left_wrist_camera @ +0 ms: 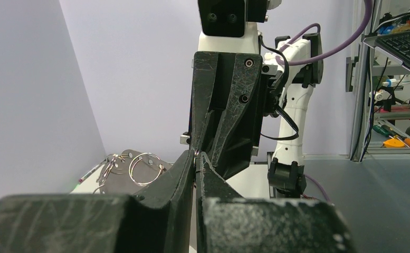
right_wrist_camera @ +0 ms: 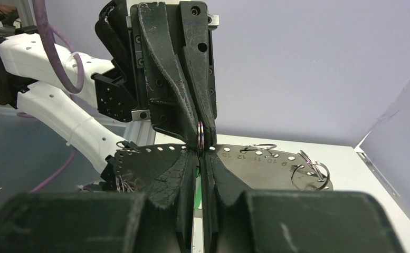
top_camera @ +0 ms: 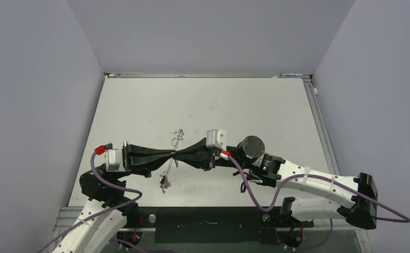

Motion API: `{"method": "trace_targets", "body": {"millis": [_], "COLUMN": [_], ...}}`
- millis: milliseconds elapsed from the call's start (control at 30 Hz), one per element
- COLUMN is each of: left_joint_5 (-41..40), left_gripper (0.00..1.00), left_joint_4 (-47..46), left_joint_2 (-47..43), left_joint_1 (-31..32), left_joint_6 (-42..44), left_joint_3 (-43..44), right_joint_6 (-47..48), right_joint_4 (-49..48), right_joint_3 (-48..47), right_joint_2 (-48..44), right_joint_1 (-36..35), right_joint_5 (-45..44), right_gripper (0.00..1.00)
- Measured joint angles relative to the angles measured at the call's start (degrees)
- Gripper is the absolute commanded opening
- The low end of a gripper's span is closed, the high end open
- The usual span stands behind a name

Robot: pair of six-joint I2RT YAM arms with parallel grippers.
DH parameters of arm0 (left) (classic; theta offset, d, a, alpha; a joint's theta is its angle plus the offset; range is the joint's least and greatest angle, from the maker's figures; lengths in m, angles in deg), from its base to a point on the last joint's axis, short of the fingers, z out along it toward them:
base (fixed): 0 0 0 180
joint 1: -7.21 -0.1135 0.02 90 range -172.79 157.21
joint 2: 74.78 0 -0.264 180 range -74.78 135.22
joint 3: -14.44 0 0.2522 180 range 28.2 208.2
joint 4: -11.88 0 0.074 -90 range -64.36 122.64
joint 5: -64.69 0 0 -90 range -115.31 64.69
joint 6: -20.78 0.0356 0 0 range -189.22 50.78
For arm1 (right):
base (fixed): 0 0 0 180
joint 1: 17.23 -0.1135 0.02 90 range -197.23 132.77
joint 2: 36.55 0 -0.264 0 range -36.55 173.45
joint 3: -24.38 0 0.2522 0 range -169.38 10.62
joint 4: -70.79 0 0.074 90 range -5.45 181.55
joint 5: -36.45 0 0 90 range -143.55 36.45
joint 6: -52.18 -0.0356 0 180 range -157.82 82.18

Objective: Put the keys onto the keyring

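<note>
The keyring shows as a flat grey round plate with numbered holes along its rim and small split rings hanging in them. It stands on edge between my two grippers and looks like a thin slanted line from above. My left gripper and right gripper meet tip to tip at its upper rim. Both are shut there on a small shiny ring. A green sliver, probably a key head, shows between my right fingers. A cluster of small metal bits hangs at the low end, too small to tell apart.
The white table lies under both arms, with grey walls at the left, back and right. Purple cables loop near the arm bases. Beyond the table in the left wrist view is a bench with tools.
</note>
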Motion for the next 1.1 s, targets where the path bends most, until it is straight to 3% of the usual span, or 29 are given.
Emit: {"method": "trace_targets", "body": {"millis": [167,767,867,1100], "left_joint_5": [-0.07,-0.09,0.81,1.03], "left_gripper": [0.01,0.57,0.64,0.65], "left_joint_4": [-0.11,3.96,7.41,26.21], "left_joint_2": [-0.02,-0.96,-0.98,-1.46], "left_joint_1": [0.02,0.02,0.24,4.52], "left_joint_6": [-0.02,3.28,5.75,20.35], "left_joint_3": [0.0,0.09,1.03,7.06], "right_joint_6": [0.42,6.51,6.86,8.87], "right_joint_4": [-0.17,19.52,21.49,32.79], "right_joint_3": [0.0,-4.09,-4.02,-5.95], "right_joint_2": [0.0,-4.87,-7.28,-8.92], "right_joint_1": [0.0,0.0,0.0,0.0], "right_joint_5": [0.5,0.37,-0.72,-5.88], "right_gripper": [0.05,0.05,0.05,0.05]}}
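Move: The small metal ring sits right between both hands' fingertips, already pinched from the left and from the right. Under it hangs the curved keyring plate, its middle some 3 cm below the right hand. The bunch of keys at the plate's near end is roughly 7 cm back, 3 cm to the left and 5 cm below that hand, the rings at its far end about 7 cm ahead, 1 cm to the right and 3 cm lower. Rightward, after a short hold, the right hand draws away from the left gripper, about 5 cm across and 3 cm down, keeping its pinch on the ring while its fingertips tip down some 15 degrees. The left hand has first begun opening, lets go of the ring, and ends widely open, sinking a couple of centimetres with its fingers tipping down. ##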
